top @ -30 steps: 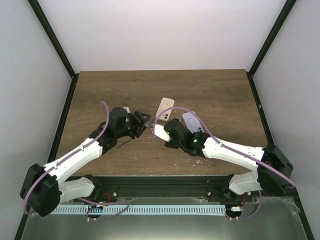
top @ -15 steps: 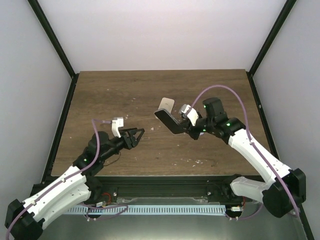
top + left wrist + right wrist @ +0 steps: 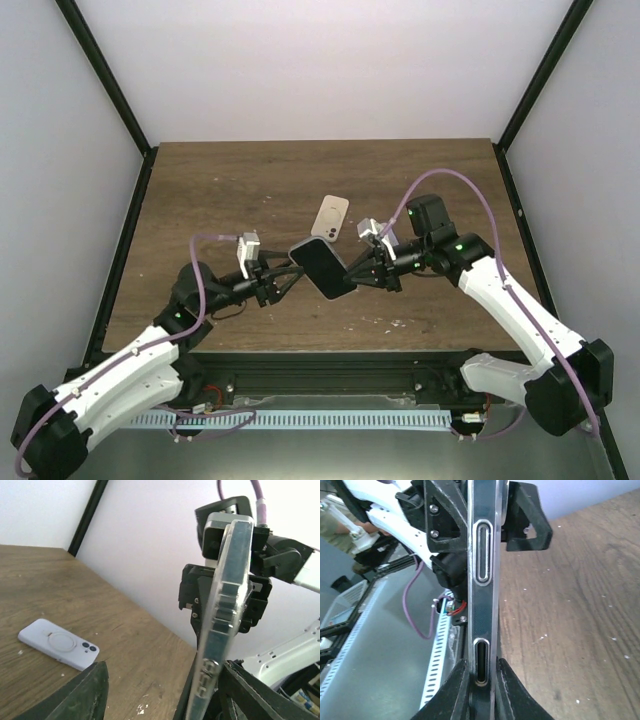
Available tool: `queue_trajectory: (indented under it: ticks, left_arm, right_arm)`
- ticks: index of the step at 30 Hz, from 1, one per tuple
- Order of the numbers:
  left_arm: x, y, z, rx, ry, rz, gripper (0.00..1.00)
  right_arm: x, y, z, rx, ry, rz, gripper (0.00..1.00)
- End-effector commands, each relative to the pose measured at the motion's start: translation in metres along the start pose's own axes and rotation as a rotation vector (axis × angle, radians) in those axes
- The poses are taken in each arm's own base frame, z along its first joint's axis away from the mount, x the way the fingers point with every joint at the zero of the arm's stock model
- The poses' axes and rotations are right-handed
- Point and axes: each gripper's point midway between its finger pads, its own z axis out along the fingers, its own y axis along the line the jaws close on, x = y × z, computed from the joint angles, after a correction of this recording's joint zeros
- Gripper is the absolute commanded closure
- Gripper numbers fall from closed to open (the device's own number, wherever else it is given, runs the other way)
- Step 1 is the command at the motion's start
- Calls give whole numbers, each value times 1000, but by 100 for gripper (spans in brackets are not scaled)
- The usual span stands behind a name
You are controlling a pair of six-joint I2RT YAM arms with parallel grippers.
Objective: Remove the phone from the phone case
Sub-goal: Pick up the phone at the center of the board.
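A dark phone in a clear phone case [image 3: 323, 268] hangs edge-up above the middle of the table. My right gripper [image 3: 368, 272] is shut on its right end; in the right wrist view both fingers [image 3: 455, 690] pinch the cased edge [image 3: 482, 580] of the phone, with the gripper [image 3: 482, 682] at the bottom of the frame. My left gripper [image 3: 280, 280] stands open at the phone's left end. In the left wrist view the cased phone [image 3: 225, 605] rises between the spread fingers [image 3: 87, 695], close to the right one, and the gripper [image 3: 165, 700] has not closed on it.
A white phone-shaped item with a ring lies flat on the wooden table [image 3: 220, 190] just beyond the held phone; a lavender one with two camera lenses shows in the left wrist view [image 3: 57, 642]. Black frame posts stand at the table's sides.
My right gripper has carried the phone up over the table's middle. My left gripper has moved up, so its open fingers now flank the phone's left end.
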Motion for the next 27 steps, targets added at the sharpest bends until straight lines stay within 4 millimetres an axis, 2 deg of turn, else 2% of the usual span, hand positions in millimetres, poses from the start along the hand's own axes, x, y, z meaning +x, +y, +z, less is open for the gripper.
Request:
queue_trajectory:
  ticks: [1,9,14,19,27]
  left_arm:
    - [-23,-32,4,154,-62,63,42]
    - [-29,-54,11,273,-39,82,69]
    - [-33,-56,13,279,-53,89,76]
    - [-34,-49,16,253,-62,70,78]
    - [-37,-56,19,292,-66,76,81]
  right_arm:
    - [-27,29,-9,-123,-73,-59,99]
    - [-24,22,-7,-99,-64,-42,99]
    - [-23,22,-6,-92,-62,-45,99]
    - [-20,19,-5,-83,-59,-37,99]
    - [-15,15,-4,-73,-55,-30,99]
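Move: The phone in its clear case is already held up by the right hand, its middle about 6 cm left of that hand, 1 cm ahead and some 3 cm higher. From the open left hand, the cased phone's middle is level fore-and-aft, about 7 cm to the right and 3 cm higher. The beige phone lies on the board about 29 cm ahead and 10 cm right of the left hand, the lavender phone about 20 cm ahead and 26 cm right, both some 22 cm below. The left hand closes in on the free long edge of the cased phone, first easing right and slightly back, then rising, about 3.5 cm up and 2.5 cm right in all with a turn of some 10 degrees clockwise, while its wide-open fingers draw nearly shut with that edge between them and seem to pinch it. The right hand keeps its grip on the opposite edge and holds the phone out, settling back by barely 1 cm before it stays still. ##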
